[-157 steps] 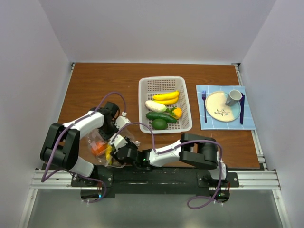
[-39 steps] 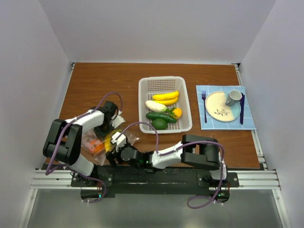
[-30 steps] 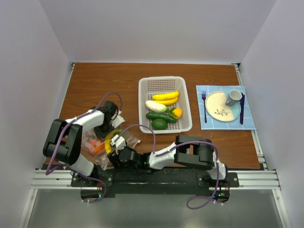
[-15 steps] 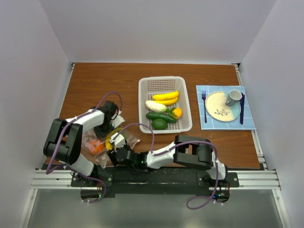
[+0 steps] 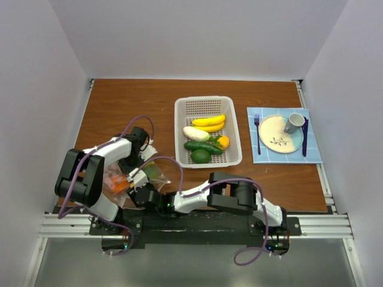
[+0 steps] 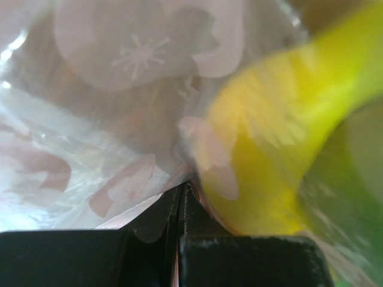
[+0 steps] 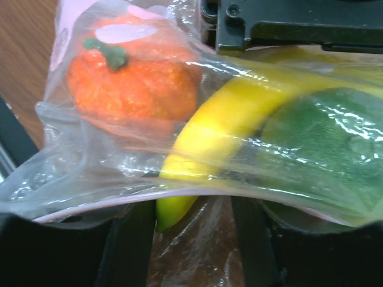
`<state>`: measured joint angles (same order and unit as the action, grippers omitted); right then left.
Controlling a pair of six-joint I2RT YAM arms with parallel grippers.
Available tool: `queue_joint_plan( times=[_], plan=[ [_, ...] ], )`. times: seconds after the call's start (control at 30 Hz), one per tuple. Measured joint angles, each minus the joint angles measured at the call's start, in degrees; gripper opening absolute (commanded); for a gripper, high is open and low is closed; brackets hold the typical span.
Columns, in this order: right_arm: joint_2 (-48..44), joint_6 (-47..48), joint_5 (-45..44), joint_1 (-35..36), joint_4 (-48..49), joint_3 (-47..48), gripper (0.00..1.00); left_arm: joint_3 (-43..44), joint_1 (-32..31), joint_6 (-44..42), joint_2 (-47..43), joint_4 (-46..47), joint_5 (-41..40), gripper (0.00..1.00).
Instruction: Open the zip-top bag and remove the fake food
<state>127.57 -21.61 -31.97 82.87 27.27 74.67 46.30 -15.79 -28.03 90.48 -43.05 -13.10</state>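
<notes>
The zip-top bag (image 5: 157,178) lies crumpled at the table's near left edge. Inside it are an orange mandarin (image 7: 131,81), a yellow banana (image 7: 224,128) and a green piece (image 7: 326,140). My left gripper (image 6: 181,190) is shut on a fold of the bag's plastic at its far side, and shows in the top view (image 5: 143,159). My right gripper (image 7: 188,239) is open at the bag's near side, with the pink zip strip (image 7: 90,210) lying across its spread fingers. It shows in the top view (image 5: 137,191).
A white basket (image 5: 179,128) at centre holds two bananas (image 5: 208,122), a white oval (image 5: 195,133), a cucumber (image 5: 203,146), a green round (image 5: 201,156) and a lemon (image 5: 223,142). A blue mat with a plate (image 5: 276,136), mug, fork and knife lies at right.
My right gripper has slid left along the bag's near edge, its elbow following. The bag has shifted and a green piece now shows where yellow showed. The left gripper has moved a little.
</notes>
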Motion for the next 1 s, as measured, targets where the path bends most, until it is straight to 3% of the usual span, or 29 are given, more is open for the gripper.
queue_joint_plan(
  times=[0.17,0.2,0.33,0.73,1.0],
  plan=[
    [0.04,0.98,-2.23,0.0,-0.46,-0.15,0.23,0.0,-0.04,-0.04,0.0,-0.02,-0.02,0.0],
    [-0.02,1.14,-2.69,0.04,-0.33,-0.37,0.14,-0.02,-0.04,-0.02,0.0,0.04,-0.09,0.0],
    [-1.77,1.75,-3.58,0.11,1.75,-4.09,0.01,-0.07,-0.02,-0.24,0.24,0.09,-0.76,0.0],
    [-12.48,1.66,-2.69,0.11,3.3,-19.52,0.0,4.57,4.63,-1.38,5.57,-3.96,-1.36,0.0],
    [-29.94,1.53,8.39,0.11,-1.73,-32.65,0.0,7.82,4.92,-1.33,9.16,-7.06,-1.49,0.0]
  ],
)
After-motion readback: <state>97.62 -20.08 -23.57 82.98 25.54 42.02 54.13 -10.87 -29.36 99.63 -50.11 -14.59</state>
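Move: The banana's near tip already lies between the right hand's open fingers at the bag's mouth; its middle is about 5 cm ahead and 1 cm left, roughly level with them. From that hand the orange fruit sits some 5 cm ahead and 7 cm left, the green fruit about 8 cm ahead and 5 cm right. For the left hand, shut on the bag film, the banana's middle lies about 5 cm back and 6 cm right. The right fingers close on the banana's tip and pinch it, then the hand draws it to the right, out through the bag's mouth, some 13 cm, easing back about 4 cm and lifting a little only at the end. The left hand keeps its pinch on the bag film and pulls a couple of centimetres left against the draw, tilting slightly. ##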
